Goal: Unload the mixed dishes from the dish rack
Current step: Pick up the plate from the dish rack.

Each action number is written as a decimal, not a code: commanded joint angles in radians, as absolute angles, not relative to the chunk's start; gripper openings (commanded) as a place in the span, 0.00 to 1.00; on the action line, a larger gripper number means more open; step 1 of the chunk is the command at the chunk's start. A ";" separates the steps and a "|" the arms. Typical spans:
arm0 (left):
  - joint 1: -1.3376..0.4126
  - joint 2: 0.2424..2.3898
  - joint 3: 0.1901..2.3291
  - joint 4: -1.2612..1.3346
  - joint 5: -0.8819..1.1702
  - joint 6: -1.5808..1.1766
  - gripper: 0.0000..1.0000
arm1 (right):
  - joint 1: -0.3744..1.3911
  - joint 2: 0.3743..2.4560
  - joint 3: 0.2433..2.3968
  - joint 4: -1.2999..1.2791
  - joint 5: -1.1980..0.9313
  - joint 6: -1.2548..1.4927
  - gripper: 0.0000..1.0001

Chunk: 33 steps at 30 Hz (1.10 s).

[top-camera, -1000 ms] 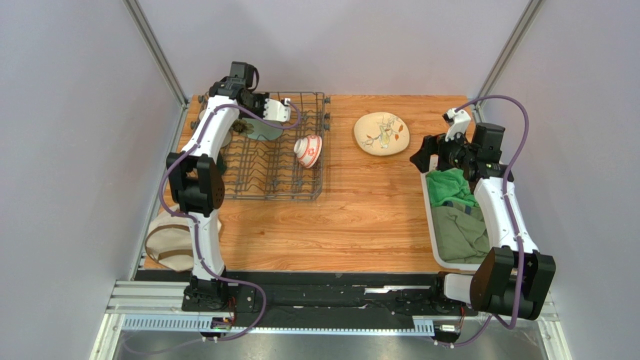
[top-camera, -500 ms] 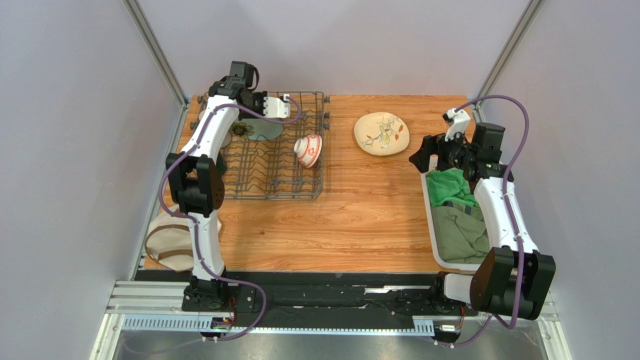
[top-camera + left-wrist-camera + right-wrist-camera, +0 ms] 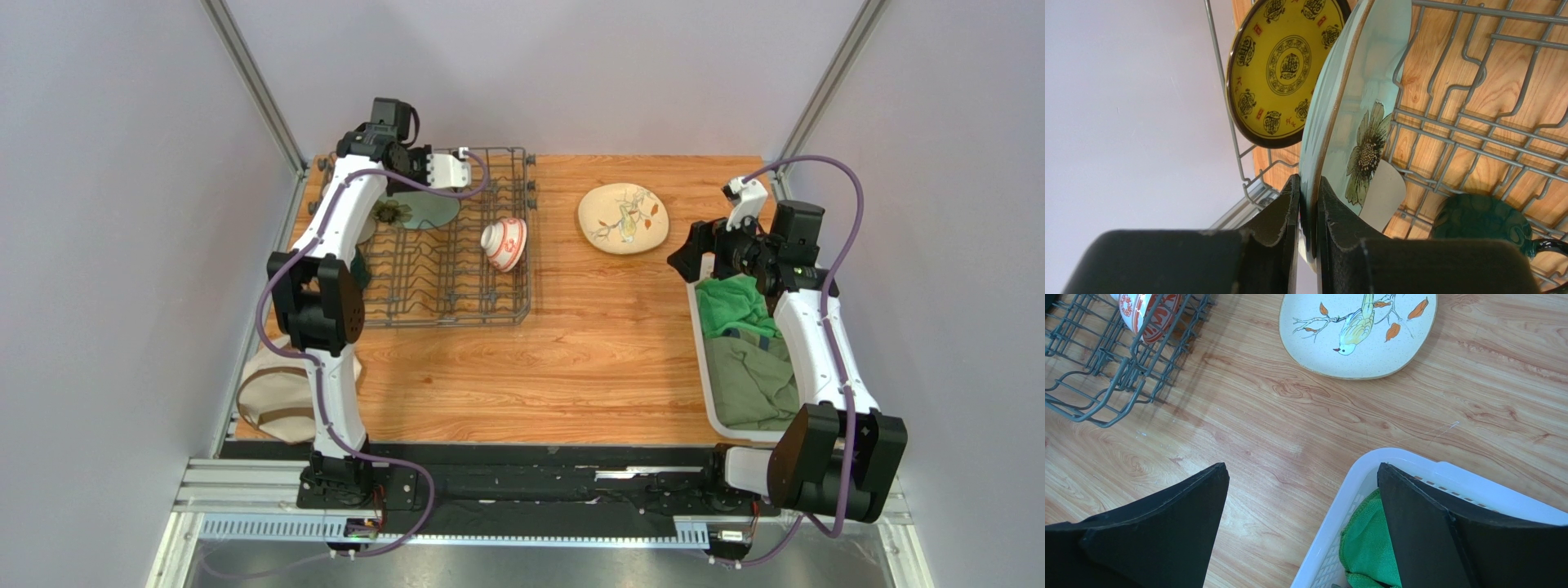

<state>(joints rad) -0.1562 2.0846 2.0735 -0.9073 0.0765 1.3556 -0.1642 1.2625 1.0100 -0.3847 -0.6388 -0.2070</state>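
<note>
The grey wire dish rack [image 3: 454, 288] stands at the back left. My left gripper [image 3: 411, 190] is shut on the rim of the pale green flowered plate [image 3: 426, 212], which stands on edge in the rack; the wrist view shows its rim pinched between my fingers [image 3: 1309, 196]. Behind it stands the yellow-and-dark patterned plate [image 3: 1281, 67]. The dark green mug [image 3: 1481, 223] lies in the rack beside it. The red-and-white bowl [image 3: 503, 243] sits at the rack's right side. The cream plate [image 3: 622, 217] lies on the table. My right gripper [image 3: 702, 257] is open and empty. The beige cup is hidden.
A white slotted basket [image 3: 709, 380] with green cloths [image 3: 736, 306] stands at the right edge, under my right gripper; its rim [image 3: 1413, 471] shows in the right wrist view. A beige fabric item [image 3: 282, 392] hangs off the table's left edge.
My left wrist has shifted slightly toward the back of the rack, still holding the green plate, and more of the plate shows. The right arm has not moved.
</note>
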 commanded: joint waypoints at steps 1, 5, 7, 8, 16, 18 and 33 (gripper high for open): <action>-0.152 1.948 2.106 -0.845 0.078 1.347 0.00 | -0.160 1.246 1.000 -0.347 -0.663 -0.213 0.96; -0.152 1.937 2.103 -0.839 0.087 1.345 0.00 | -0.160 1.247 1.000 -0.347 -0.663 -0.215 0.96; -0.152 1.933 2.102 -0.835 0.094 1.342 0.00 | -0.160 1.247 1.000 -0.347 -0.663 -0.215 0.96; -0.152 1.927 2.103 -0.833 0.097 1.339 0.00 | -0.160 1.247 1.000 -0.347 -0.663 -0.216 0.96; -0.152 1.870 2.102 -0.830 0.149 1.312 0.00 | -0.161 1.247 1.003 -0.348 -0.669 -0.210 0.96; -0.152 1.847 2.102 -0.836 0.161 1.298 0.00 | -0.160 1.246 1.005 -0.348 -0.673 -0.207 0.96; -0.175 1.557 1.860 -0.868 0.475 0.944 0.00 | 0.060 1.170 1.112 -0.362 -0.726 -0.210 0.97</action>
<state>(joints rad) -0.1589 1.6932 1.9343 -0.9363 0.3050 1.0866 -0.0307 1.2201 1.0302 -0.3923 -0.7025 -0.1886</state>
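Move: Pinched by its left rim already, the light green plate has its middle about 6 cm to the left hand's right, 1 cm back and 5 cm below. The yellow plate stands some 5 cm farther out, 8 cm right; the white cup 8 cm back, 8 cm left; the red-white bowl 13 cm back, 22 cm right, all roughly 10 cm lower. From the right hand the green plate lies about 49 cm left, 15 cm ahead, 6 cm below. Keeping its pinch on the green plate's rim, the left hand lifts it nearly straight up out of the rack, then speeds up and pulls back while still rising, about 12 cm up and 9 cm back in all, rolling some 20 degrees so its left side sinks. Late on, the empty right hand, fingers wide open, swings roughly 6 cm left towards the plate, rising slightly and turning about 10 degrees counter-clockwise. ##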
